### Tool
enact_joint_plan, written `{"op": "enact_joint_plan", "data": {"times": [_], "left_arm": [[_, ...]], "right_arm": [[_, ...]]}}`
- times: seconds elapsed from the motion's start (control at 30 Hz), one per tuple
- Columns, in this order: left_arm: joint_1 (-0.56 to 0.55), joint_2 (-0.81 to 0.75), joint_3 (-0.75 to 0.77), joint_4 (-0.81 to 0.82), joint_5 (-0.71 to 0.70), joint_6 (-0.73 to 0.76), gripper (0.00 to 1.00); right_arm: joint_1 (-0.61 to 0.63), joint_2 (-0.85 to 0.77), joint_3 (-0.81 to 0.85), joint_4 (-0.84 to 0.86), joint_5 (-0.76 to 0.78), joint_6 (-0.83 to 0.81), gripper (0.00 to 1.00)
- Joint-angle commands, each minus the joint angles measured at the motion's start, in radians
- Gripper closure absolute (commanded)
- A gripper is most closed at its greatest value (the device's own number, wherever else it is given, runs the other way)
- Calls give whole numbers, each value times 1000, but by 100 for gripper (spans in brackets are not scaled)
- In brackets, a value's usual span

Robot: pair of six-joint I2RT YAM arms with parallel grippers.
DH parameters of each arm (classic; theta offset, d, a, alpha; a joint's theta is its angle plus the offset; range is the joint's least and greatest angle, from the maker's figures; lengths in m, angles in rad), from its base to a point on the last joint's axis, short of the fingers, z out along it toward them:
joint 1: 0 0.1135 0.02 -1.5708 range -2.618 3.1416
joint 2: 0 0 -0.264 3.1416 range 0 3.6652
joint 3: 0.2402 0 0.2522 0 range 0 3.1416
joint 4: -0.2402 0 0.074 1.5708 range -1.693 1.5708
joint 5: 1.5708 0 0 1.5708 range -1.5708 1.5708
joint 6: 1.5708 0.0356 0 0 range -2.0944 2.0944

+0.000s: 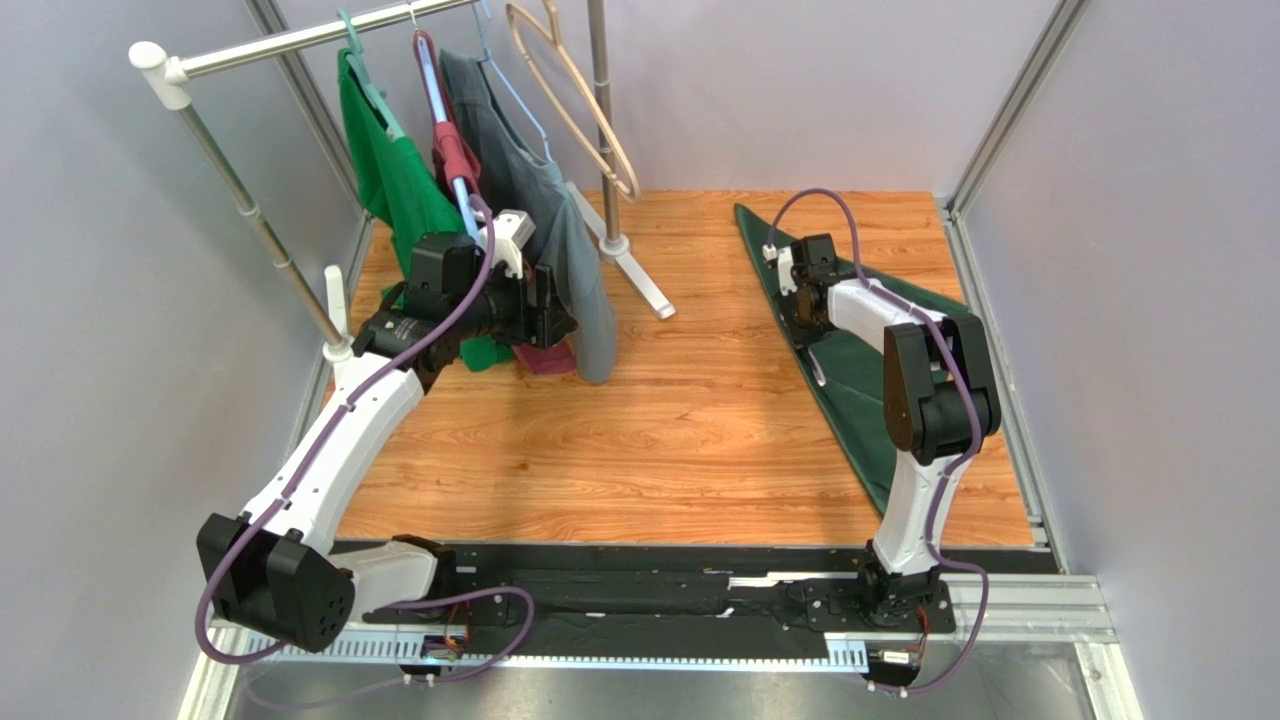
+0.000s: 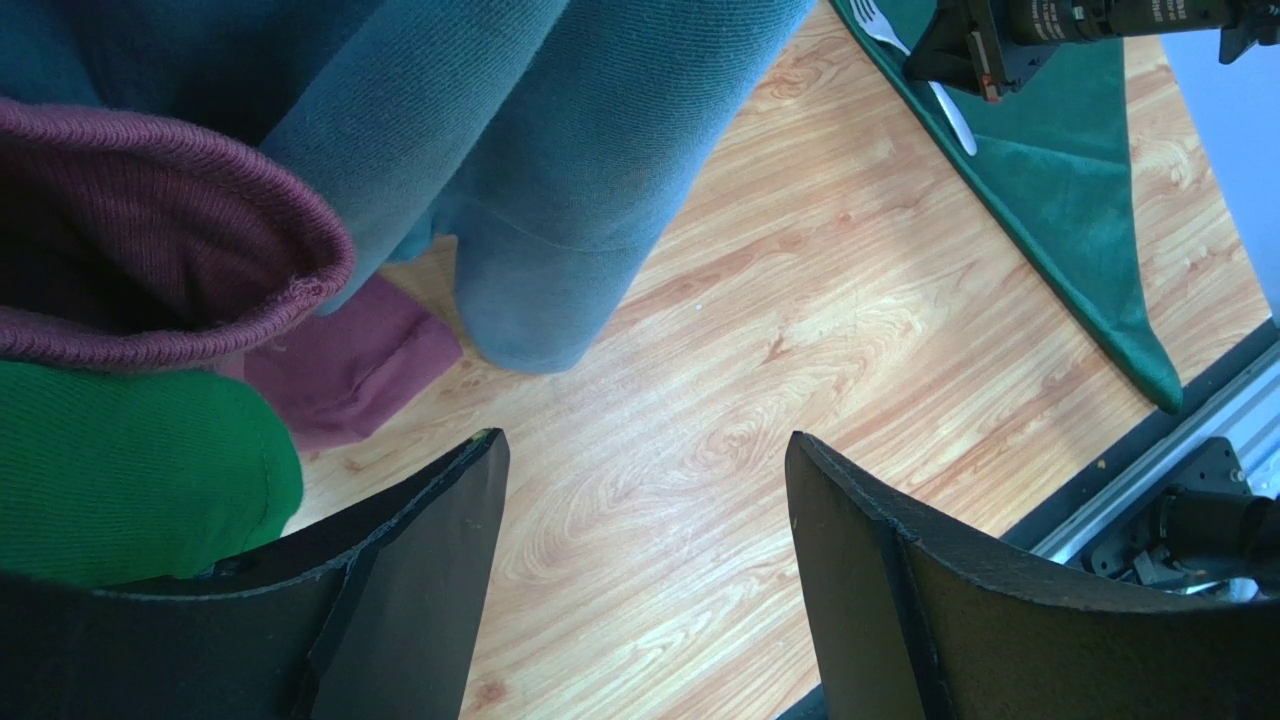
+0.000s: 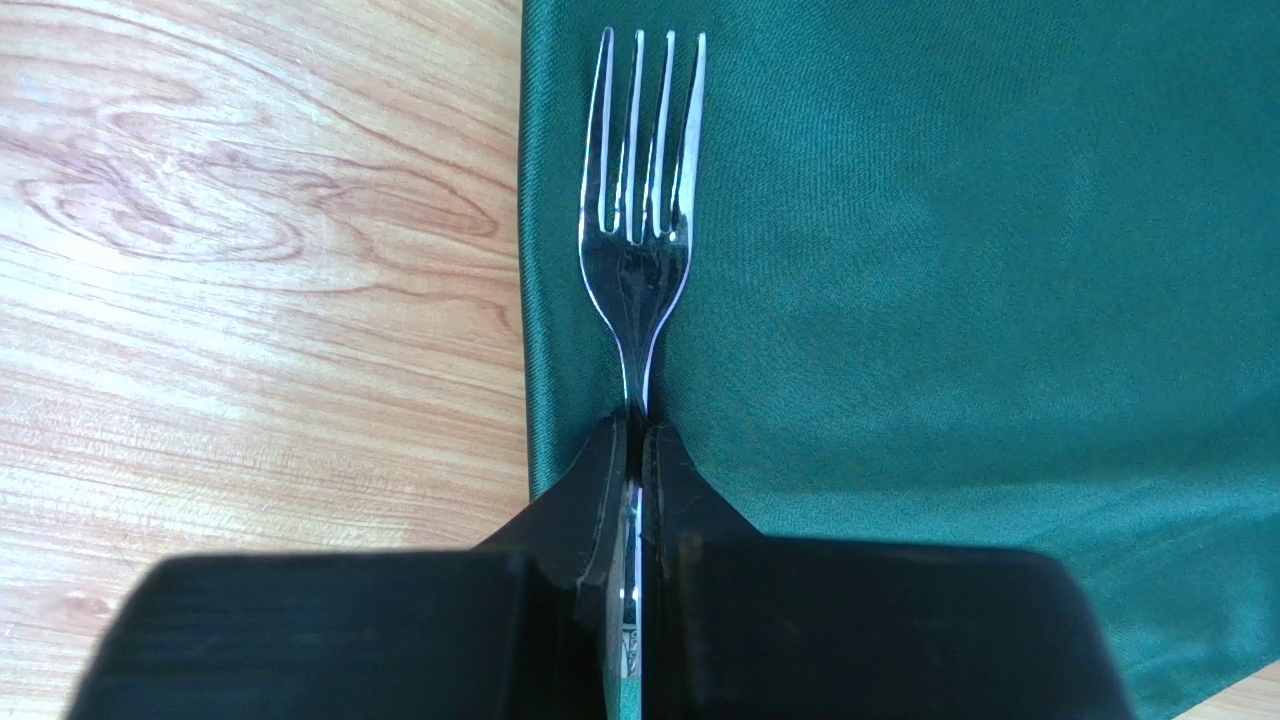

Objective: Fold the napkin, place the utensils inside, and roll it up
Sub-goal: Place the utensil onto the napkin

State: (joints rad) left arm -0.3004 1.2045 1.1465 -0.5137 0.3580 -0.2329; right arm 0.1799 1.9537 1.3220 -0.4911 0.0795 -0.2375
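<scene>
The dark green napkin (image 1: 860,383) lies folded into a long triangle on the right side of the wooden table (image 1: 676,420). My right gripper (image 3: 634,435) is shut on the handle of the silver fork (image 3: 643,225). The fork's tines point away over the napkin (image 3: 977,270), just inside its left folded edge. In the left wrist view the fork's handle end (image 2: 951,117) sticks out below the right gripper (image 2: 999,45) on the napkin (image 2: 1082,165). My left gripper (image 2: 646,450) is open and empty above bare wood, close to the hanging clothes.
A clothes rack stands at the back left with a bright green shirt (image 1: 383,165), a grey-green shirt (image 1: 549,225), a maroon garment (image 2: 135,240) and bare hangers (image 1: 579,105). Its white foot (image 1: 643,282) rests on the table. Metal rails (image 1: 992,608) run along the near edge.
</scene>
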Motion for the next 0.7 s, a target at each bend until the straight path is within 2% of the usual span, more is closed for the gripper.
{"op": "enact_joint_plan", "data": {"times": [0.0,0.13,0.27,0.37,0.5,0.67], "left_arm": [[4,-5,2,17,12,12,23],[6,-5,2,17,15,10,23],[6,-5,2,15,19,10,23],[4,-5,2,17,18,10,23],[6,-8,1,17,19,7,23],[6,-10,-1,18,18,9,23]], "right_arm": [[-5,14,11,3,25,-20,100],[-7,17,20,-9,40,-14,97],[-7,-9,19,-9,34,-11,79],[-5,-39,17,-9,19,-8,72],[-5,-79,19,-14,-3,6,65],[-7,-179,14,-33,-15,38,62]]}}
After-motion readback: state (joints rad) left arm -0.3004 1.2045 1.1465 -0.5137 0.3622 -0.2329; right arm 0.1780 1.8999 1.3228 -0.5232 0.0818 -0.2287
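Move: The fork lies along the right hand's shut fingers, tines forward-left, its middle about 2 cm ahead, 1 cm left and roughly 1 cm below. The napkin under it has its middle about 5 cm back and 14 cm right of the hand; its far corner is some 30 cm ahead and 13 cm left. For the left hand, the fork is about 43 cm right, 10 cm ahead and 23 cm below. Letting go of the fork on the napkin: the right hand at first stays almost in place, low over the cloth, while its fingers part from shut to roughly a third open and release the handle. Then it starts straight up, about 2 cm by the end and still rising, with the wrist keeping its downward tilt. ##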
